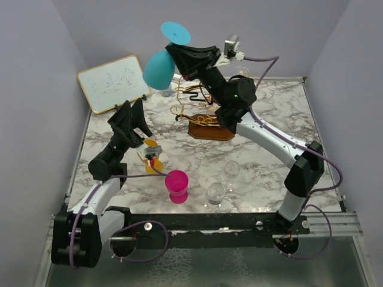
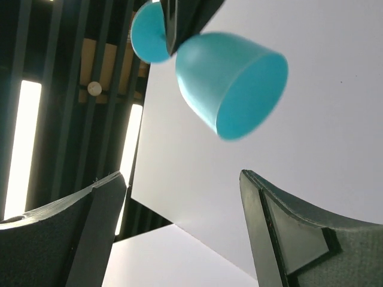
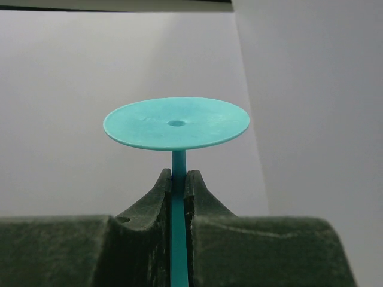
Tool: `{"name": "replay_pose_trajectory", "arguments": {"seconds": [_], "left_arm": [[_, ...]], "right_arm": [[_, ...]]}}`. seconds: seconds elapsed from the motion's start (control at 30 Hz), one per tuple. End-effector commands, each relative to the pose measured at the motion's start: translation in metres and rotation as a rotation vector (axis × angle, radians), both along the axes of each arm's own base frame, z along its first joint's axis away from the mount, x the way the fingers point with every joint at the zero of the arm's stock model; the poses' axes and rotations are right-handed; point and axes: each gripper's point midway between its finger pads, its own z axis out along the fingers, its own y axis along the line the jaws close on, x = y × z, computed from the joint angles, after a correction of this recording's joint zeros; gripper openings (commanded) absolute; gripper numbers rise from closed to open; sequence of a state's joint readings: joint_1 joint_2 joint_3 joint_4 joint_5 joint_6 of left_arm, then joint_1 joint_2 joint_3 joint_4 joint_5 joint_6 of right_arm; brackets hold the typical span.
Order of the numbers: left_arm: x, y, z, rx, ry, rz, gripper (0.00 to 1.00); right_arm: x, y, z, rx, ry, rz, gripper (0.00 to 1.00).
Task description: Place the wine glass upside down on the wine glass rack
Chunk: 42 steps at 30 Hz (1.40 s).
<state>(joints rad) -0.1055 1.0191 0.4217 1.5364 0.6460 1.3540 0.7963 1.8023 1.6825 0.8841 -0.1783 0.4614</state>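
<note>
A teal wine glass (image 1: 158, 69) hangs in the air at the back of the table, foot up and bowl tilted down to the left. My right gripper (image 1: 178, 52) is shut on its stem; in the right wrist view the stem sits pinched in the right gripper (image 3: 178, 179) just under the round foot (image 3: 176, 122). The wine glass rack (image 1: 191, 104), gold wire on a brown base, stands below and to the right of the glass. My left gripper (image 1: 133, 113) is open and empty, pointing up toward the bowl (image 2: 230, 84) but apart from it, and the left wrist view shows the glass beyond the open fingers.
A whiteboard (image 1: 114, 82) leans at the back left. A pink cup (image 1: 177, 185), two clear glasses (image 1: 215, 192) (image 1: 231, 168) and an orange glass (image 1: 152, 156) stand near the front. Another clear glass (image 1: 166, 91) sits by the rack.
</note>
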Motion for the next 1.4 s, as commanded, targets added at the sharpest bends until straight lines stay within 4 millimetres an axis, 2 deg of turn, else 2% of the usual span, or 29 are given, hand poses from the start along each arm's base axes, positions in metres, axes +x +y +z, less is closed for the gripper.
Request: {"name": "replay_pose_trajectory", "arguments": {"seconds": [0.0,0.07,0.13,0.2,0.27,0.37,0.43,0.5,0.57,0.7,0.8,0.93,1.03,1.13,1.27,1.37], "left_arm": [[-0.028,0.014,0.02,-0.081,-0.12,0.026,0.81],[-0.017,0.021,0.016,-0.119,-0.056,0.047,0.83],[0.004,0.032,0.01,-0.172,0.054,0.096,0.83],[0.026,0.047,0.004,-0.244,0.188,0.154,0.83],[0.048,0.067,-0.002,-0.355,0.335,0.214,0.84],[0.076,0.088,-0.015,-0.508,0.545,0.273,0.89],[0.091,0.095,-0.028,-0.592,0.694,0.298,0.98],[0.103,0.098,-0.048,-0.66,0.858,0.324,0.99],[0.109,0.098,-0.058,-0.737,0.958,0.31,0.99],[0.114,0.09,-0.075,-0.823,1.116,0.274,0.99],[0.122,0.091,-0.084,-0.862,1.206,0.317,0.99],[0.129,0.108,-0.094,-0.87,1.22,0.453,0.99],[0.126,0.112,-0.096,-0.895,1.22,0.467,0.99],[0.122,0.109,-0.102,-0.936,1.244,0.444,0.99],[0.12,0.108,-0.111,-0.964,1.277,0.441,0.99],[0.119,0.109,-0.11,-0.972,1.273,0.441,0.99]], "right_arm": [[0.015,-0.057,0.029,-0.003,-0.092,-0.264,0.01],[0.015,-0.079,0.035,-0.011,-0.121,-0.325,0.01],[0.01,-0.097,0.037,-0.049,-0.153,-0.398,0.01],[0.001,-0.113,0.033,-0.107,-0.182,-0.471,0.01],[-0.018,-0.134,0.032,-0.145,-0.199,-0.52,0.01],[-0.041,-0.154,0.009,-0.237,-0.185,-0.536,0.01],[-0.066,-0.167,-0.006,-0.29,-0.199,-0.513,0.01],[-0.081,-0.177,-0.031,-0.353,-0.169,-0.499,0.01],[-0.089,-0.192,-0.052,-0.408,-0.131,-0.523,0.01],[-0.093,-0.218,-0.098,-0.465,-0.059,-0.602,0.01],[-0.097,-0.219,-0.126,-0.488,-0.065,-0.598,0.01],[-0.097,-0.214,-0.156,-0.478,-0.063,-0.568,0.01],[-0.099,-0.211,-0.174,-0.457,-0.066,-0.552,0.01],[-0.096,-0.218,-0.188,-0.428,-0.071,-0.592,0.01],[-0.084,-0.227,-0.201,-0.421,-0.055,-0.679,0.01],[-0.076,-0.228,-0.21,-0.415,-0.014,-0.695,0.01]]}}
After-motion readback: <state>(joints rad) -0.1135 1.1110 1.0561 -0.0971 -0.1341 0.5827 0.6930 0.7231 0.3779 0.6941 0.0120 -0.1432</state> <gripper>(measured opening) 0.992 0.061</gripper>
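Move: The right gripper holds the blue glass by its stem, upside down but leaning. The rack's middle lies about 12 cm ahead of that gripper, 12 cm to its right and 37 cm below. A clear glass hangs at the rack's right end, roughly 19 cm ahead, 22 cm right and 29 cm down. An upright clear glass stands on the table 13 cm back, 19 cm right and 45 cm down. From the empty left gripper, the rack is some 20 cm ahead, 21 cm right and 27 cm down. Keep the right fingers shut on the blue glass's stem and swing it about 20 cm right, drawing back, then sink it over 20 cm to hover before the rack's near side, above the upright clear glass. Turn that wrist clockwise so the glass hangs plumb. Meanwhile bring the left gripper forward, left and down, tipping it over to point forward and opening fully. ##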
